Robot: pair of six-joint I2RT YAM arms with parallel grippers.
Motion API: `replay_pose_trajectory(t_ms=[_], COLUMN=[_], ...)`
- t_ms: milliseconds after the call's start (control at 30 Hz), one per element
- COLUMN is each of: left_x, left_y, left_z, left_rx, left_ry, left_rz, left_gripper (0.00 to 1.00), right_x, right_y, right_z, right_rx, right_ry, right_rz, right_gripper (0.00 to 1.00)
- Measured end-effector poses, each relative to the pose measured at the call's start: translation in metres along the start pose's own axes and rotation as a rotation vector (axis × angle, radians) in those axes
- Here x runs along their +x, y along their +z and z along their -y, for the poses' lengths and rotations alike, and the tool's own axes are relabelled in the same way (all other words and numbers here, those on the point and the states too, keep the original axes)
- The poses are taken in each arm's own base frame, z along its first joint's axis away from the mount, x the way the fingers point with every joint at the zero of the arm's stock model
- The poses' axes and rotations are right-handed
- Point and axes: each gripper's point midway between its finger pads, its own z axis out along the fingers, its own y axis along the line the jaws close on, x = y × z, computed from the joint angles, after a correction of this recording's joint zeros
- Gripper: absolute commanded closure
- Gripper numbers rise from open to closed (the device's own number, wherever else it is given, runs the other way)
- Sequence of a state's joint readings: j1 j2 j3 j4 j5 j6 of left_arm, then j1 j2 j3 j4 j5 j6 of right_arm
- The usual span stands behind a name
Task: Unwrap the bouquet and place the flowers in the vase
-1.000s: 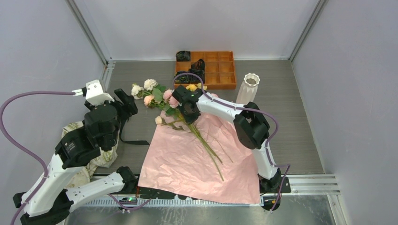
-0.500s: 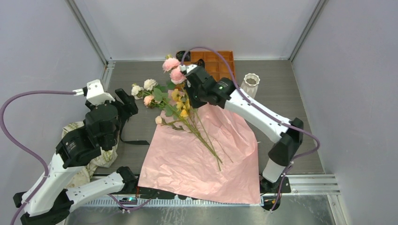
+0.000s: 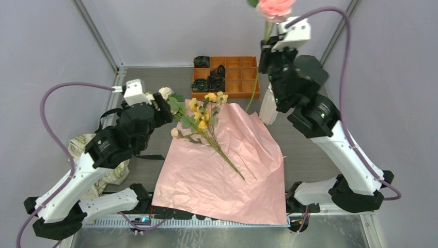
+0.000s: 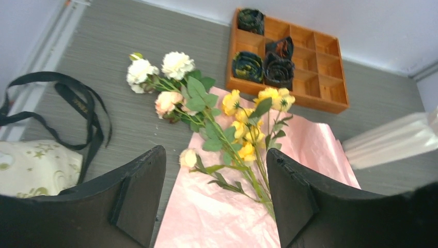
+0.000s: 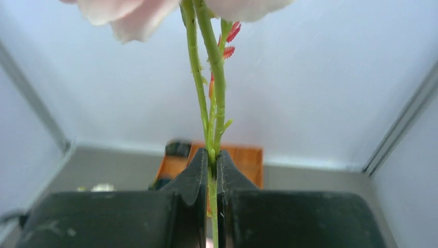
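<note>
My right gripper (image 3: 268, 40) is raised high at the back right, shut on the green stems (image 5: 217, 93) of pink roses (image 3: 275, 7). The stems hang down past the gripper, beside the white ribbed vase (image 3: 267, 109), which the right arm largely hides. The other flowers of the bouquet, yellow (image 3: 204, 114), white (image 3: 165, 93) and peach, lie loose on the spread pink paper (image 3: 217, 178) and the table. My left gripper (image 4: 217, 152) hovers open above their stems (image 4: 253, 181), holding nothing; in the top view it (image 3: 164, 106) is beside the white blooms.
An orange compartment tray (image 3: 243, 77) with dark rolled rosettes (image 3: 214, 81) stands at the back. A black ribbon (image 4: 77, 98) and crumpled beige patterned paper (image 3: 82, 144) lie at the left under the left arm. Grey walls enclose the table.
My right arm lifted the pink roses off the pile and swung them up and right, over to the vase. My left arm moved right toward the remaining flowers, still open.
</note>
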State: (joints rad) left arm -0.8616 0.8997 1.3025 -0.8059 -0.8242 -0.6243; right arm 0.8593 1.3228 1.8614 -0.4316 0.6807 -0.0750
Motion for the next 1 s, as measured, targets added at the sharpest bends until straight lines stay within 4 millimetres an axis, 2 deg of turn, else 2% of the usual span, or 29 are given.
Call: replay_pose_trajectory(t_ms=[67,167,233,333,467,567,833,1000], left_x=[0.007,0.019,0.022,0.021,0.021,0.020,0.018,0.018], left_y=[0.006,0.013,0.015,0.014,0.014,0.014,0.013,0.013], left_z=[0.009,0.020,0.023,0.027,0.028,0.029,0.028,0.028], left_rx=[0.013,0.029,0.039,0.054,0.061,0.063,0.066,0.066], left_ry=[0.012,0.036,0.037,0.028,0.026,0.022,0.018,0.016], left_rz=[-0.024,-0.065,-0.075,-0.075,-0.076,-0.074,-0.070,-0.068], left_gripper=[0.29,0.29,0.29,0.29,0.29,0.29,0.29,0.29], right_x=[-0.038,-0.080,-0.097,-0.107,-0.105,-0.096,-0.080,-0.059], right_y=[-0.010,-0.022,-0.027,-0.025,-0.013,-0.003,0.010,0.016], right_z=[0.024,0.050,0.062,0.071,0.075,0.079,0.115,0.123], right_rx=[0.071,0.165,0.216,0.282,0.346,0.384,0.490,0.502], right_ry=[0.021,0.041,0.037,-0.008,-0.082,-0.134,-0.159,-0.149], right_rz=[0.126,0.269,0.327,0.368,0.368,0.349,0.306,0.268], right_gripper=[0.99,0.99,0.99,0.99,0.99,0.99,0.99,0.99])
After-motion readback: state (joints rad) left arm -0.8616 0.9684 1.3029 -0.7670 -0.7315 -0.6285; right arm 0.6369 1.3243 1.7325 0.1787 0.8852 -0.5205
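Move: The pink rose hangs by its stem from my right hand. The vase I am taking it to stands about 7 cm to the right and 3 cm ahead, its middle nearly 40 cm below. Around it, the yellow flowers lie some 18 cm left and 7 cm ahead of my hand, and the wooden box 9 cm left and 21 cm ahead, both about 50 cm down. From my left hand the vase is roughly 38 cm right, 10 cm ahead and 23 cm lower. Keeping the rose stem pinched, I swing my right hand about 12 cm right, high above the vase: first rising some 10 cm as the fingers tip up, then easing forward and sinking about 5 cm while the wrist turns some 30 degrees clockwise. My left hand, open and empty, shifts about 3 cm right and a little down over the flowers, then waits. ##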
